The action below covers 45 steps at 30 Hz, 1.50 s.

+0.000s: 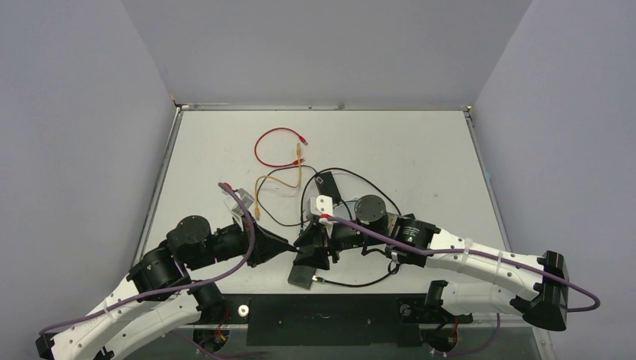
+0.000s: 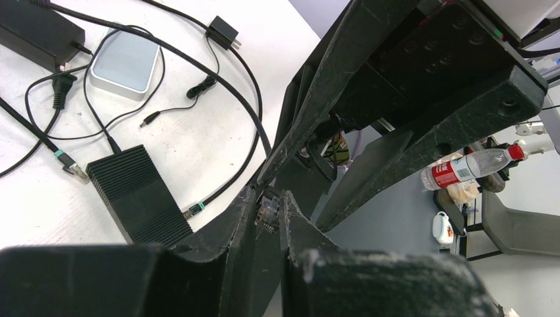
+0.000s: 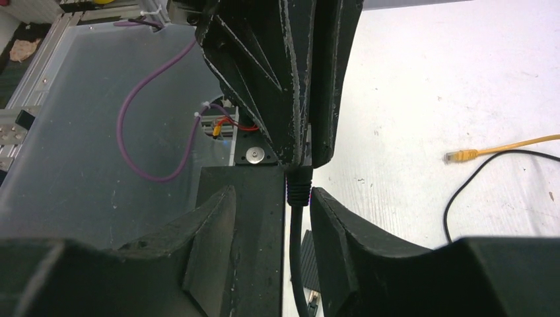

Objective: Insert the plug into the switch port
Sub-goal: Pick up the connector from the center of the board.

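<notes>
My left gripper (image 2: pixel 267 205) is shut on a clear plug (image 2: pixel 268 214), pinched between its fingertips. The plug's black cable (image 3: pixel 298 218) leaves the left fingers (image 3: pixel 290 79) and hangs between my right gripper's (image 3: pixel 272 195) spread fingers, close to the right-hand one. The right gripper is open and holds nothing. In the top view the left gripper (image 1: pixel 291 247) and right gripper (image 1: pixel 319 246) meet tip to tip above the table's near middle. The switch, a flat black ribbed box (image 2: pixel 135 191), lies on the table just below them (image 1: pixel 304 271). Its blue-trimmed port face is not visible.
A black adapter brick (image 2: pixel 36 30) and a light grey rounded pad (image 2: pixel 125 63) lie among black cables. A loose green-ringed plug (image 2: pixel 193 210) lies by the ribbed box. Red (image 1: pixel 274 146) and orange cables (image 1: pixel 274 180) lie farther back. A yellow plug (image 3: pixel 462 156) lies to the left.
</notes>
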Available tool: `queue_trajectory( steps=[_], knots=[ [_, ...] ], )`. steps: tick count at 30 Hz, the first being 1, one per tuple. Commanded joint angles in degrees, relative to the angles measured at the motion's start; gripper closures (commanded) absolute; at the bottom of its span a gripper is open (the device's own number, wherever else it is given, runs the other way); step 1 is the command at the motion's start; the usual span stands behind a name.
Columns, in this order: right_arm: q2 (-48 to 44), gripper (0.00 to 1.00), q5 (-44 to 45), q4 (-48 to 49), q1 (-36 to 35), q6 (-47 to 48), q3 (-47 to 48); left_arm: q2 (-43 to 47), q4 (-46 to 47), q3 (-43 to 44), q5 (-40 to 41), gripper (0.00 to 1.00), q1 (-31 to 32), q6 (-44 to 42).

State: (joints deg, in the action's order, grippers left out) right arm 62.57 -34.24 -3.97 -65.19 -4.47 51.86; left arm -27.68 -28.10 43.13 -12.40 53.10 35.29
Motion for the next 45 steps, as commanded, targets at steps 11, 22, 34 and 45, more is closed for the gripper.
queue_trajectory(
  steps=[11, 22, 34, 45],
  knots=[
    [2.5, 0.65, 0.5, 7.8, -0.1, -1.8, 0.4, 1.5, 1.2, 2.2, -0.1, 1.00, 0.0, -0.5],
    [3.1, 1.00, -0.2, 8.2, -0.2, -1.6, 0.6, 1.9, 0.8, 2.0, 0.0, 1.00, 0.0, -0.6],
    [-1.2, 1.00, 12.0, -4.9, -0.3, 5.6, 1.9, 3.4, 0.6, 1.5, 4.9, 0.54, 0.0, 0.9],
    [-2.6, 1.00, 37.7, -22.8, -4.6, 9.2, 0.7, 0.0, 0.3, -2.1, 13.6, 0.53, 0.0, 4.3]
  ],
)
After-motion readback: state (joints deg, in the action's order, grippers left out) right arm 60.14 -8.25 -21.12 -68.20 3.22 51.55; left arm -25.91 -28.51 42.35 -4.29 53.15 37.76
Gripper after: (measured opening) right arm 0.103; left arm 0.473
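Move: The black cable's plug is in the left hand's nearly shut fingertips. From the right hand, whose fingers stand open around the plug's cable end, it lies roughly 1 cm ahead, 1 cm left and 1 cm lower. The ribbed switch box is some 23 cm below the right hand and 4 cm ahead, about level sideways. The loose plug at its far end lies 7 cm beyond the box and 1 cm left of it; the silver box is about 19 cm ahead of the right hand, 13 cm to its right. The plug changes hands: the right hand eases a good 1 cm left onto it and shuts its fingers on the black boot, then the left fingers open and let go. The right hand carries the plug off to the right, down and forward, about 5 cm each way, tipping its fingers down and turning clockwise, while the left backs clear, then drifts some 2 cm forward. ##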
